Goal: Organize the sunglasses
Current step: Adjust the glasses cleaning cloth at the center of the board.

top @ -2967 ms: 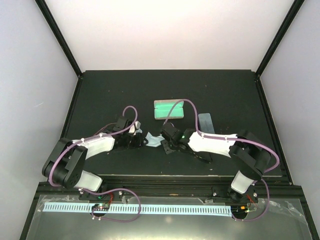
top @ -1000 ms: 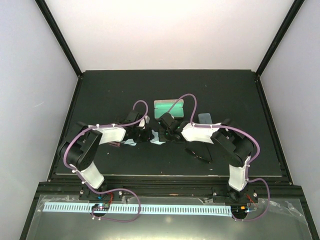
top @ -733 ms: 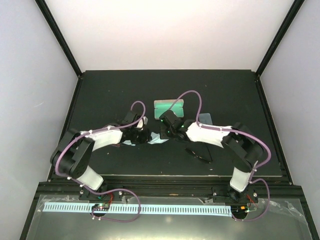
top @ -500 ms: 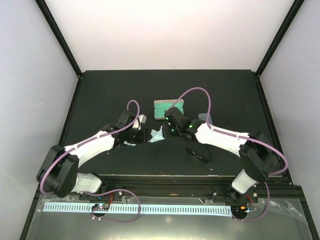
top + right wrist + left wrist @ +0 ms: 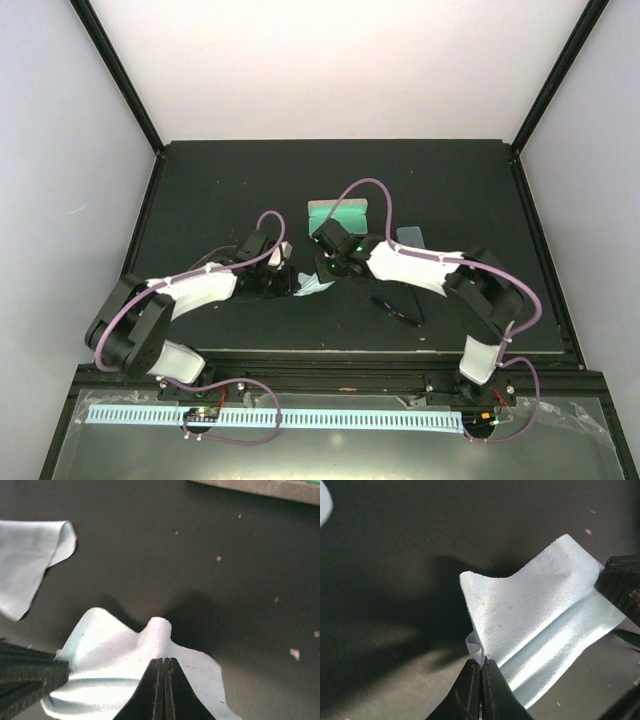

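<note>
A light blue cloth (image 5: 314, 287) hangs stretched between both grippers near the middle of the mat. My left gripper (image 5: 481, 661) is shut on one folded corner of this cloth (image 5: 535, 625). My right gripper (image 5: 164, 661) is shut on the opposite edge, where the cloth (image 5: 125, 680) rises in a small ridge. In the top view the left gripper (image 5: 290, 281) and the right gripper (image 5: 324, 268) stand close together. Under the right forearm, on the mat, lie the black sunglasses (image 5: 398, 304).
A green-lined open case (image 5: 338, 215) sits behind the grippers, and its edge (image 5: 260, 487) shows in the right wrist view. A blue-grey case (image 5: 411, 238) lies to the right. A second light blue cloth (image 5: 30, 565) lies flat beyond the held one.
Both grippers have taken hold of the cloth. They have moved closer together, so the cloth sags and folds between them.
</note>
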Controlling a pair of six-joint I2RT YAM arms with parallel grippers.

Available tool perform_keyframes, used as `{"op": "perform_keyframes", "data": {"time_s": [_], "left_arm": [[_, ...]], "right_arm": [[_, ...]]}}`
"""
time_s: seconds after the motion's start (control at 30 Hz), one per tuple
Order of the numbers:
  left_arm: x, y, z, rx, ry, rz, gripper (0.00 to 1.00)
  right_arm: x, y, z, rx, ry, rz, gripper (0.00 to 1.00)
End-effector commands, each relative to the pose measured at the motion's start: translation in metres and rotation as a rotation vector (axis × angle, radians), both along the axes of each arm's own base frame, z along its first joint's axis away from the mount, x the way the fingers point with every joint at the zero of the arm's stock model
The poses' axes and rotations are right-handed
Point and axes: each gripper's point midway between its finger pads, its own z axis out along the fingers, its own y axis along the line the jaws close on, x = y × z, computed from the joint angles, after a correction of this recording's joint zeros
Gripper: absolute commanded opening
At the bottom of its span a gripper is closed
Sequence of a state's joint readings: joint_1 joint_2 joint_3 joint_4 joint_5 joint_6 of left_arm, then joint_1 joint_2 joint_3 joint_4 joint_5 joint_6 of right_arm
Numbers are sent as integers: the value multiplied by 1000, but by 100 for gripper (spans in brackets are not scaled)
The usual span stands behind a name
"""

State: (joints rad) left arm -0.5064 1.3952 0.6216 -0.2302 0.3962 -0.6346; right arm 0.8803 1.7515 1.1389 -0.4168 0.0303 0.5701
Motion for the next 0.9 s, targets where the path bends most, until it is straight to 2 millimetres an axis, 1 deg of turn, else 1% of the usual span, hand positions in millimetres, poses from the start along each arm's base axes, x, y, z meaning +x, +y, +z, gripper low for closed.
{"op": "perform_keyframes", "data": {"time_s": [0.0,0.03,0.13,0.2,0.3,0.33,0.4,0.43,0.53,0.67,0.7,0.77,0.87], "left_arm": [[32,3,-5,61,-59,75,2],[39,2,-2,59,-81,85,2],[54,6,0,105,-113,116,2],[60,10,2,127,-134,136,2],[61,18,-3,169,-126,164,2],[60,22,-7,183,-114,173,1],[58,26,-14,197,-95,188,1],[57,28,-17,198,-86,192,3],[58,29,-19,189,-78,198,9],[61,25,-11,158,-94,179,20],[61,24,-10,154,-96,172,22],[63,24,-9,153,-95,167,26],[70,31,-10,172,-96,176,29]], "right_arm": [[46,2,0,-90,-157,-45,1],[53,4,0,-97,-185,-50,1],[73,5,5,-129,-262,-87,1],[79,1,10,-144,-294,-115,6],[79,-7,17,-148,-312,-151,24],[77,-11,17,-155,-306,-164,31],[73,-18,14,-165,-288,-181,41],[69,-20,11,-166,-271,-182,44],[52,-22,0,-144,-202,-158,46],[26,-19,-20,-101,-95,-89,45],[23,-18,-23,-94,-77,-78,44],[20,-18,-28,-92,-62,-78,44],[29,-20,-26,-110,-86,-116,43]]}}
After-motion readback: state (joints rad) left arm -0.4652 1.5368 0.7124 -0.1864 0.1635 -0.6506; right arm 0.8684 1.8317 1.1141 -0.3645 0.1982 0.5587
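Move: Both grippers hold the cleaning cloth between them. Its spot on the board lies about 5 cm ahead, 3 cm right and 4 cm below the left hand, and about 2 cm ahead, 4 cm left and 6 cm below the right hand. From the right hand the open glasses case is some 12 cm ahead and 2 cm right, and the black sunglasses 7 cm back and 15 cm right. The other cloth lies about 7 cm left and 2 cm ahead of the left hand. Bring both grippers forward with the cloth pinched at its sides, dipping about 2 cm. Carry the left some 5 cm, ease it left and slightly down, turn it counter-clockwise and part its fingers a little. Take the right about 6 cm forward, opening it halfway on the way, then draw it back some 4 cm, down and right, beside the cloth's right edge. ##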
